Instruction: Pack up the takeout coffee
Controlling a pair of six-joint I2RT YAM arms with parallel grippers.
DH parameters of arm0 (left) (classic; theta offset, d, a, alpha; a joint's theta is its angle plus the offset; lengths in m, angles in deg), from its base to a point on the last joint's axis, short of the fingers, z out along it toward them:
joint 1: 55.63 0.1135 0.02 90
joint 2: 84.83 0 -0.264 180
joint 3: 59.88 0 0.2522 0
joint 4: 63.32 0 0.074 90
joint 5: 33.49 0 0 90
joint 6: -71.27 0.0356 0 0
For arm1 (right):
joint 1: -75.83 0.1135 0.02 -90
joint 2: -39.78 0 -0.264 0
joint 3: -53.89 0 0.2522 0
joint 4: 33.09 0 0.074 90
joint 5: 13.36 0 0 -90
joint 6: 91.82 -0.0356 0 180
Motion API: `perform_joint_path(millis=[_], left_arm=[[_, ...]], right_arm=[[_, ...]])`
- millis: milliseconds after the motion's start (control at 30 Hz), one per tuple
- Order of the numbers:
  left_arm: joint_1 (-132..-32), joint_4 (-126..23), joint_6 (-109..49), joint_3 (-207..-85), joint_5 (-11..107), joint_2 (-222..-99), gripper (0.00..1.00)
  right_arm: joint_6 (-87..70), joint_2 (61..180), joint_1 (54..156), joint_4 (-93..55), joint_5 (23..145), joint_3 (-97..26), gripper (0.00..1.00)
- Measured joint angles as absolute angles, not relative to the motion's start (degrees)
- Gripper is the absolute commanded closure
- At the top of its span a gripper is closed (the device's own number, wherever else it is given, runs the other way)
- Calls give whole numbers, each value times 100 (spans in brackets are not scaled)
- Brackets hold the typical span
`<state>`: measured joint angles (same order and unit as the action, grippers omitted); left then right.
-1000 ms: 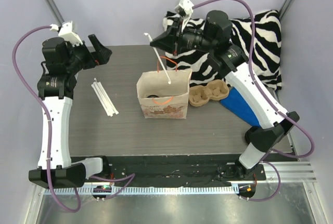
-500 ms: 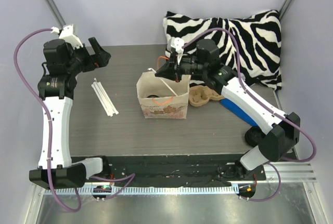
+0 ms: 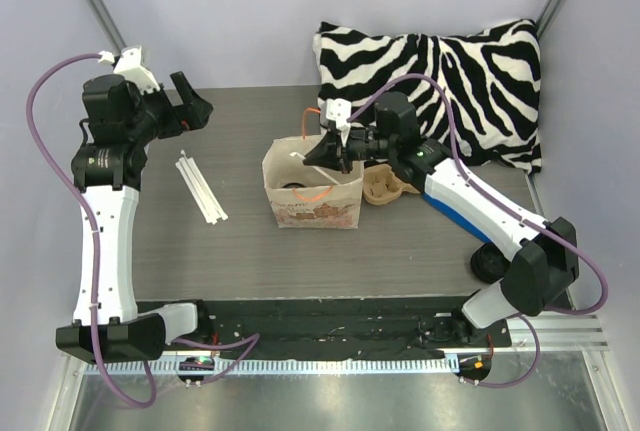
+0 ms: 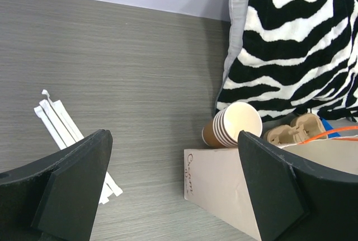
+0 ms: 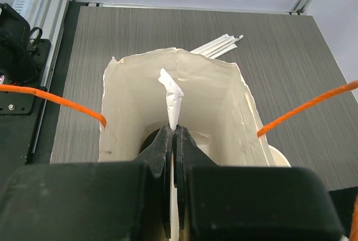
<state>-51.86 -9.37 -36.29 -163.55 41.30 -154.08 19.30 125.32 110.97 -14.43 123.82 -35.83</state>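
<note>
A brown paper bag point(image 3: 312, 206) with orange handles stands open mid-table. Inside it, the black lid of the takeout coffee point(image 3: 293, 187) shows low at the left; the right wrist view gives only a dark edge of that takeout coffee point(image 5: 146, 140), and its cup is hidden. My right gripper point(image 3: 324, 159) hangs over the bag's mouth, shut on a white paper-wrapped straw point(image 5: 173, 98) that points down into the bag point(image 5: 126, 101). The right gripper point(image 5: 174, 132) has its jaws pressed together on the straw. My left gripper point(image 3: 195, 103) is raised at the far left, open and empty point(image 4: 173, 140).
Several wrapped straws point(image 3: 202, 187) lie left of the bag. A stack of lidless cups point(image 4: 235, 124) lies on its side behind the bag. A cardboard cup carrier point(image 3: 400, 181) sits to the bag's right, near a zebra pillow point(image 3: 450, 71) and a blue item point(image 3: 460, 206).
My right arm came almost straight down over the bag, bringing the straw from high in the air into the bag's mouth. The left arm stayed put.
</note>
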Motion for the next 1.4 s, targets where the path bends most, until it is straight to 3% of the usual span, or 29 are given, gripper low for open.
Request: perform_joint_path(millis=[433, 533, 567, 667, 1033, 1133, 1267, 1400], left_arm=[[-5186, -815, -3627, -16353, 3999, -15443, 0], [-5186, -730, -3627, -16372, 3986, -15555, 0], [-5186, -701, -3625, -16392, 3982, -15609, 0], [-5186, -601, -3616, -16482, 3971, -15769, 0], [-5186, -122, -3432, -17085, 3857, -16239, 0], [-5186, 120, -3293, -17404, 3820, -16497, 0], [-5186, 575, -3008, -17972, 3700, -16984, 0], [-5262, 1089, -2598, -18696, 3709, -17491, 0]], right_arm=[[2227, 13172, 11097, -848, 12408, -4040, 91], [2227, 13266, 11097, -741, 12371, -4147, 82], [2227, 13284, 11097, -704, 12366, -4178, 69], [2240, 13306, 11097, -643, 12366, -4228, 56], [1845, 13373, 11097, -404, 12266, -4963, 41], [1539, 13371, 11097, -441, 12235, -5301, 33], [1093, 13362, 11048, -538, 12032, -5760, 13], [544, 13373, 10825, -551, 11542, -6453, 6]])
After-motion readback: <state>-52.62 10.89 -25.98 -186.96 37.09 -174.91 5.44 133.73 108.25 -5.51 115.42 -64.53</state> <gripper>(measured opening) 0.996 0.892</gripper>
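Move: The open bag stands right under the right hand, which holds the wrapped straw in its mouth: bag's middle about 17 cm below and 1 cm back. The cup stack is some 8 cm ahead, 1 cm left and 22 cm down; the cup carrier about 20 cm right, 6 cm ahead, 28 cm down. The straw bundle lies roughly 28 cm left and 4 cm ahead, 30 cm down. From the left hand the bag is about 28 cm right, 6 cm back, 26 cm lower. Still pinching the straw, the right hand lowers it another 3.5 cm or so into the bag's mouth, easing slightly forward, then opens its fingers and lets go. It lifts away, slowly and then faster, about 15 cm up and a little forward, the fingers opening nearly wide. The left hand, open and empty, drifts some 5 cm forward and down, tipping its fingers down about 15 degrees. ##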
